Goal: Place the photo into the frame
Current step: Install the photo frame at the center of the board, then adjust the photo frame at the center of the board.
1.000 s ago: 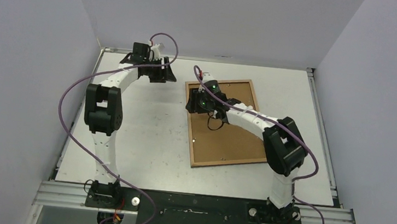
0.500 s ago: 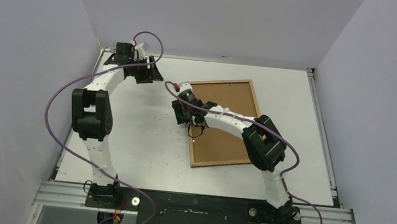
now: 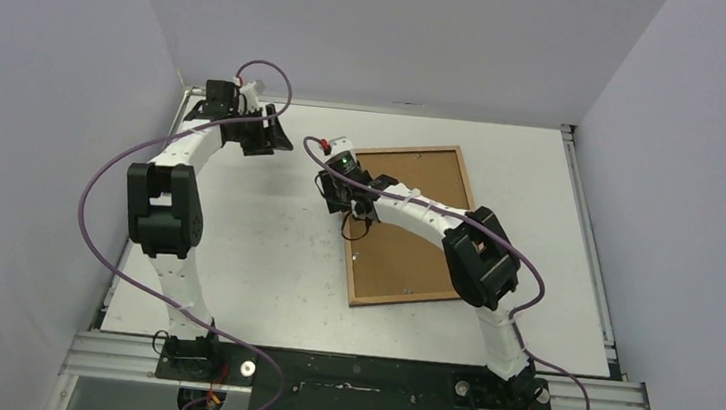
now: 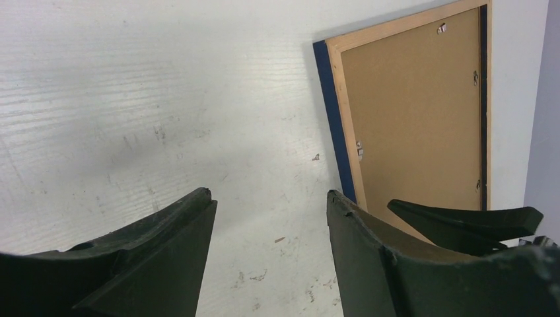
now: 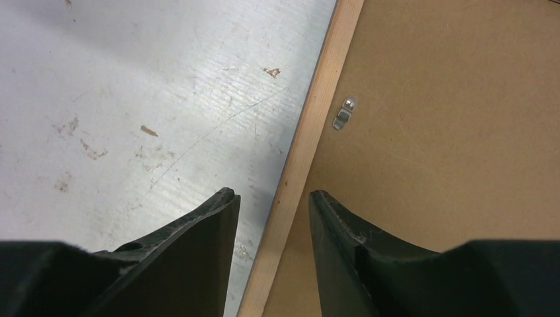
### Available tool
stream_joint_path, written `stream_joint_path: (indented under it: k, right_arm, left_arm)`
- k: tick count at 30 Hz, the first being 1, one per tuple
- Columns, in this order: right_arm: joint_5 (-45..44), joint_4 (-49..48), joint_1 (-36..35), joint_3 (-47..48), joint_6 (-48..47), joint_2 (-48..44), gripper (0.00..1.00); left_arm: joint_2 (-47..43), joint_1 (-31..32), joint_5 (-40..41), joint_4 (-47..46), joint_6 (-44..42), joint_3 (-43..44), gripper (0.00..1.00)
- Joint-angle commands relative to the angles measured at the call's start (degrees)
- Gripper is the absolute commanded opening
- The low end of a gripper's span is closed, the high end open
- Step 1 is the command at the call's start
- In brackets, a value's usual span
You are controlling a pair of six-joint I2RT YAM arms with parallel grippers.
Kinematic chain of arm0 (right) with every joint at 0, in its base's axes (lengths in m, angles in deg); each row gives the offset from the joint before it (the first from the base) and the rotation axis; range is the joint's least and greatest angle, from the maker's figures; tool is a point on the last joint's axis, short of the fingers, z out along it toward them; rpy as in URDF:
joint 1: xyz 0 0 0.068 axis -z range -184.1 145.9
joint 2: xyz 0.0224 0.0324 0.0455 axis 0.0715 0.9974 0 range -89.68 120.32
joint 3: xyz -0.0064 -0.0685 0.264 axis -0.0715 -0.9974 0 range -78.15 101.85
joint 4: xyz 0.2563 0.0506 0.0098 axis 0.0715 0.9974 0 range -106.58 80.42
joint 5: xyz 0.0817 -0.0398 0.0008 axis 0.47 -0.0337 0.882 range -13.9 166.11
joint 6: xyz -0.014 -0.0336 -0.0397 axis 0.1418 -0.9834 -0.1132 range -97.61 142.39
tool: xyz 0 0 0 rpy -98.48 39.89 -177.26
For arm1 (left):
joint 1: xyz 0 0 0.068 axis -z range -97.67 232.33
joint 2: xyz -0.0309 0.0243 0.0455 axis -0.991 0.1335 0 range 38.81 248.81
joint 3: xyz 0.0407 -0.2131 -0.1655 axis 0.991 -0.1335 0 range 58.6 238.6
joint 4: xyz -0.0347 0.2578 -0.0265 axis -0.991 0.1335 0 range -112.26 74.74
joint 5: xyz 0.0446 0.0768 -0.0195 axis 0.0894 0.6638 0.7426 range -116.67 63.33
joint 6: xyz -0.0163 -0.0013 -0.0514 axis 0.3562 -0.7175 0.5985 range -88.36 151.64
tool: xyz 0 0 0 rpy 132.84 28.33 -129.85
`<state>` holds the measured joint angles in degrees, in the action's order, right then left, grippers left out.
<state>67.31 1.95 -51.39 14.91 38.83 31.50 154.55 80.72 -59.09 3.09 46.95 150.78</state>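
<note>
The frame [image 3: 441, 155] lies back side up right of the table's middle, its light wood rim [image 5: 315, 112] around a brown backing board [image 5: 455, 145]. A navy edge [image 4: 329, 119] shows along its side in the left wrist view. My right gripper [image 5: 272, 195] is open and hangs over the frame's left rim, one finger above the table and one above the board, holding nothing. My left gripper [image 4: 269, 198] is open over bare table at the back left [image 3: 270, 141], apart from the frame. The photo is out of view.
Small metal turn clips [image 5: 343, 113] sit along the inner rim of the frame's back. The white table [image 3: 265, 246] carries scuffs and small marks. Grey walls close in on the left, back and right. One right finger [image 4: 462, 221] shows in the left wrist view.
My right gripper has come down a little over the frame's left rim. My left gripper has drawn back toward the far left corner.
</note>
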Motion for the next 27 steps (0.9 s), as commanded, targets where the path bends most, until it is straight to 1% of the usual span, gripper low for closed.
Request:
stream_joint_path:
  k: [1, 6, 11, 13, 15, 17, 20, 27]
  right_arm:
    - [-0.3, 0.1, 0.2, 2.3, -0.8, 3.6, 0.42]
    - [-0.6, 0.6, 0.1, 1.7, -1.2, 4.4, 0.41]
    - [-2.1, 0.3, -0.8, 0.6, -1.5, 2.9, 0.40]
    - [-1.5, 0.3, -1.0, 0.6, -1.6, 2.9, 0.36]
    - [-0.3, -0.2, -1.2, 0.1, -2.2, 2.8, 0.25]
    - [1.0, -1.2, -1.9, -1.0, -3.0, 2.3, 0.20]
    - [2.9, -2.6, -3.7, -2.5, -4.7, 1.1, 0.18]
    - [8.2, -2.9, -9.5, -5.7, -12.6, -2.0, 0.17]
  left_arm:
    - [-3.0, -0.8, -0.6, 0.0, -1.0, 0.7, 0.61]
    - [-3.6, -1.8, -0.8, 0.0, -1.0, -0.2, 0.61]
    - [-4.1, -2.2, -1.4, -0.4, -0.9, -1.3, 0.61]
    - [-4.3, -2.2, -1.5, -0.6, -0.8, -1.4, 0.61]
    - [-4.2, -2.4, -1.7, -0.4, -0.6, -1.4, 0.60]
    - [-4.4, -2.4, -1.5, -0.4, -0.8, -1.5, 0.59]
    - [-4.6, -2.4, -1.2, 0.1, -1.6, -1.8, 0.59]
    - [-3.5, -2.4, -1.9, 0.2, -2.4, -2.6, 0.56]
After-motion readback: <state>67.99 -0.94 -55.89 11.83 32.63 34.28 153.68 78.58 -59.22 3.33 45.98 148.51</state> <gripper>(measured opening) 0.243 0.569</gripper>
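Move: The photo frame's left rail lies straight under my open right fingers, about 5 cm down. A metal clip sits 4 cm ahead and 2 cm right, the frame's far-left corner about 11 cm ahead and 1 cm left, and the backing's middle some 16 cm right and 3 cm back. From my left hand, that spot on the rail is about 11 cm back, 15 cm right and 10 cm down. I drop my right hand about 4 cm straight down so its fingers straddle the frame's left rail, then close them until they pinch it. Keeping that height, I drag the rail back some 3 cm and left about 2, swinging it roughly 10 degrees counter-clockwise. My left hand only eases 2 cm left, clear of the frame and touching nothing. ##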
